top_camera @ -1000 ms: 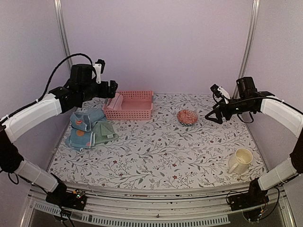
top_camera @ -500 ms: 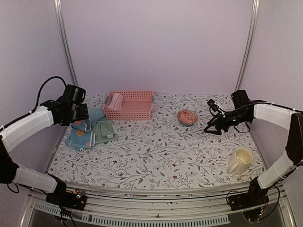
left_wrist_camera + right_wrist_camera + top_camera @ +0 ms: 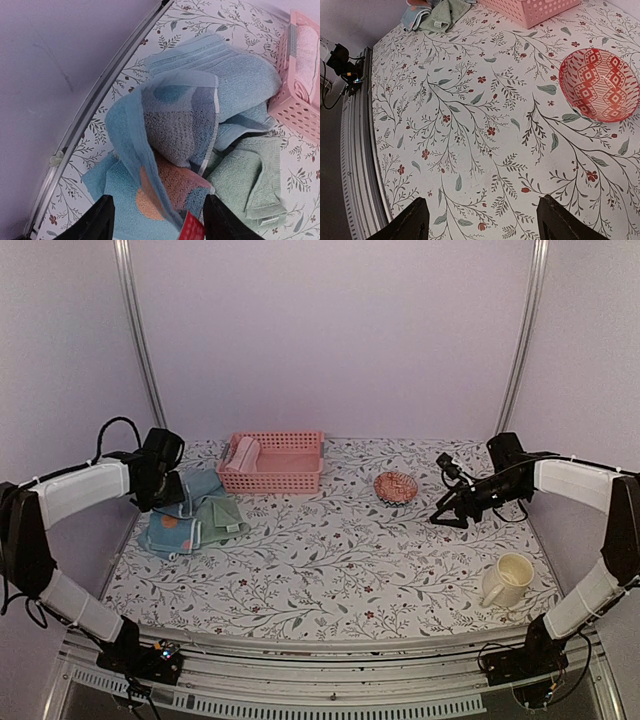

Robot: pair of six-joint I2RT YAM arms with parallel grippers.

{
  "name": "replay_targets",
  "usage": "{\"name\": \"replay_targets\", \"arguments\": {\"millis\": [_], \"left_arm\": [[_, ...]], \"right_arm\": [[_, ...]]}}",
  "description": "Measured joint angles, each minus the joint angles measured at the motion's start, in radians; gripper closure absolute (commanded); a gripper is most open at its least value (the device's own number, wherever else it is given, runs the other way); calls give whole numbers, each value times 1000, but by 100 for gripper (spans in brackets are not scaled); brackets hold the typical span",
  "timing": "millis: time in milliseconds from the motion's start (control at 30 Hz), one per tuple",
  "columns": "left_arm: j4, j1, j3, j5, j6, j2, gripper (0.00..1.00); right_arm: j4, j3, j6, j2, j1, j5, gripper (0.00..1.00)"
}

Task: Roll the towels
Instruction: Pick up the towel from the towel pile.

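Observation:
The towels lie in a heap at the table's left edge. A blue towel with orange and dark spots [image 3: 165, 130] [image 3: 168, 527] is rumpled into a raised fold. A plain light blue towel [image 3: 235, 75] [image 3: 203, 484] lies behind it and a sage green one [image 3: 245, 175] [image 3: 224, 515] to its right. A pink towel [image 3: 243, 453] [image 3: 307, 55] lies rolled in the pink basket [image 3: 285, 478]. My left gripper [image 3: 157, 225] [image 3: 168, 498] hangs open just above the spotted towel, its fold rising between the fingers. My right gripper [image 3: 487, 225] [image 3: 440, 515] is open over bare tablecloth, far from the heap.
A red patterned bowl [image 3: 396, 487] [image 3: 600, 85] sits just left of the right gripper. A cream mug [image 3: 507, 580] stands near the front right. The left wall and its rail [image 3: 100, 95] run close beside the heap. The pink basket [image 3: 300, 100] borders the towels on the right.
The left arm swung down from beside the basket to the towel heap. The right arm dropped lower beside the bowl. Both pairs of jaws narrowed somewhat.

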Motion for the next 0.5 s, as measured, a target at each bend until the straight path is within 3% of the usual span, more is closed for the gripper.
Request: {"name": "replay_targets", "arguments": {"millis": [67,233,333,500], "left_arm": [[0,8,3,1,-2,16,54],[2,14,6,-8,-6,21,92],[-5,16,10,-35,8,0,100],[-13,17,100,-60,85,-91,100]], "right_arm": [[0,0,-3,6,0,0,24],[-7,0,-8,24,0,0,25],[-12,0,-10,30,0,0,26],[-19,2,-14,32,0,0,26]]}}
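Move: The left fingers are already astride a raised fold of the dotted blue towel, whose middle lies about 2 cm ahead, 2 cm right and 4 cm below. The green towel is some 14 cm to the hand's right and 2 cm ahead; the ribbed blue towel is about 12 cm ahead and 11 cm right. The pink basket's middle is roughly 29 cm right and 16 cm ahead. From the right hand, the dotted towel lies some 73 cm left and 6 cm ahead. The left fingers shut from a bit over half open and pinch the raised fold of the dotted blue towel between them, the hand nearly still, easing only a centimetre or so left. With the fold gripped, the hand climbs about 7 cm, speeding up off the pile, while the wrist tips the fingers up by roughly 10 degrees. ##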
